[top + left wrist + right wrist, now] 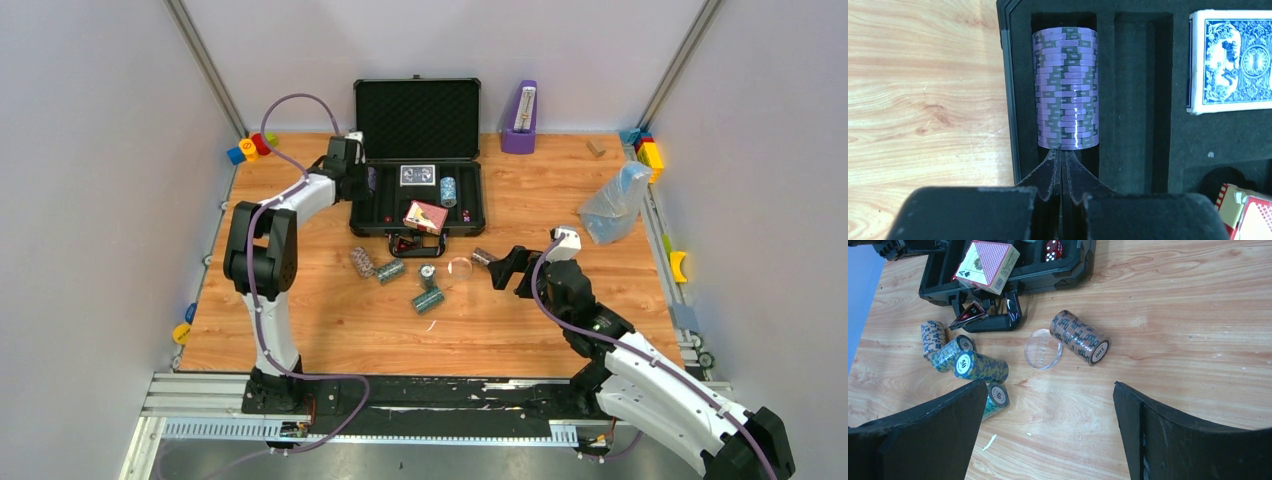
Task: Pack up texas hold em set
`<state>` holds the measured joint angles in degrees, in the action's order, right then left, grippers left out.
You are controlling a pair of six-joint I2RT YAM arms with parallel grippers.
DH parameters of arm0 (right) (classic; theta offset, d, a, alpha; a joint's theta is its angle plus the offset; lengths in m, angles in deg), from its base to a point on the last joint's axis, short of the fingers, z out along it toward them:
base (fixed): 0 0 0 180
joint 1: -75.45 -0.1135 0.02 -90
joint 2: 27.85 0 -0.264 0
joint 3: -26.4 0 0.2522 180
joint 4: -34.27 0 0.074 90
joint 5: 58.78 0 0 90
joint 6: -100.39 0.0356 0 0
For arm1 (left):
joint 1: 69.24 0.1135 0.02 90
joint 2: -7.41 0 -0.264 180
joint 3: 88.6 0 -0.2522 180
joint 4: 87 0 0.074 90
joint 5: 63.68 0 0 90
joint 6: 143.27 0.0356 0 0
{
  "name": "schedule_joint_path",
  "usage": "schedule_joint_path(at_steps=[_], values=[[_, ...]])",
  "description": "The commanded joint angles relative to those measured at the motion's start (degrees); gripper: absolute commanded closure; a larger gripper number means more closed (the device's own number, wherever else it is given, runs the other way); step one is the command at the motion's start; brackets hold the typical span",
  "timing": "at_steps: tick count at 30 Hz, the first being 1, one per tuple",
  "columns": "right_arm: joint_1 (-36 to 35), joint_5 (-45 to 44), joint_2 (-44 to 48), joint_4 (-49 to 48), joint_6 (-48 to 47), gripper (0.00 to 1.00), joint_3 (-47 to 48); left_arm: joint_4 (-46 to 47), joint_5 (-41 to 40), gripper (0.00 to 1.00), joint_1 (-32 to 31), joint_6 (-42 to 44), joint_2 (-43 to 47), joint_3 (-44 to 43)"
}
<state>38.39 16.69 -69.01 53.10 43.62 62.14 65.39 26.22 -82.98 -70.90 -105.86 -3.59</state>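
The black briefcase [417,110] lies open at the back of the table. In the left wrist view a purple chip stack [1066,87] lies in the case's leftmost foam slot. My left gripper [1062,152] is shut and holds nothing, its tips right at the stack's near end. A blue deck [1230,62] lies flat in the case, and a red deck [985,265] leans on its front rim. A brown chip stack [1080,337] and several blue-green chip stacks [980,366] lie on the wood. My right gripper [1049,385] hangs open above bare table just short of them.
A clear round disc [1043,349] lies beside the brown stack. Red dice [1052,249] sit in the case. A purple metronome [519,118] stands at the back right, with a clear plastic bag [615,203] further right. Small coloured toys line the table's side edges.
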Motion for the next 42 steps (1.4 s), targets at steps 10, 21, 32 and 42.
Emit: schedule_joint_path(at_steps=[10,21,32,42], values=[[-0.1,-1.0,-0.2,-1.7,-0.8,0.01,0.5,3.7,-0.3,1.0,0.8,-0.2,-2.3,-5.2],[-0.1,1.0,-1.1,5.7,2.3,0.0,3.5,0.8,2.3,0.56,0.8,2.3,20.8,12.1],[0.0,-0.8,2.4,4.8,-1.1,0.0,-0.2,18.3,14.0,0.0,0.7,-2.1,49.8,43.0],[0.0,2.0,-2.2,2.4,-2.2,0.0,1.4,23.9,11.2,0.0,0.7,-3.3,62.7,56.4]])
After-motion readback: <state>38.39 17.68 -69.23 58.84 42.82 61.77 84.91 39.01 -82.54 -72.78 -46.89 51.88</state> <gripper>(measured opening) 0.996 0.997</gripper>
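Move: Behind the shut left fingers, the grey chips lie about 16 cm back, 3 cm to the left and 4 cm lower; the purple chips' middle is some 4 cm ahead, in the case's left slot. The green chips sit about 18 cm back and 4 cm right of that hand, and the blue-backed cards 4 cm ahead and 11 cm right. From the right hand the grey chips are some 30 cm left, 4 cm ahead and 11 cm below. Pushing forward about 1.5 cm with shut fingertips on the near end of the purple chips, the left hand briefly holds there, then leaves them: it draws back some 20 cm from there, rising and then sinking a little, towards the grey chips. Its fingers open wide and tilt up about 20 degrees. The open right hand sinks about 2.5 cm. ##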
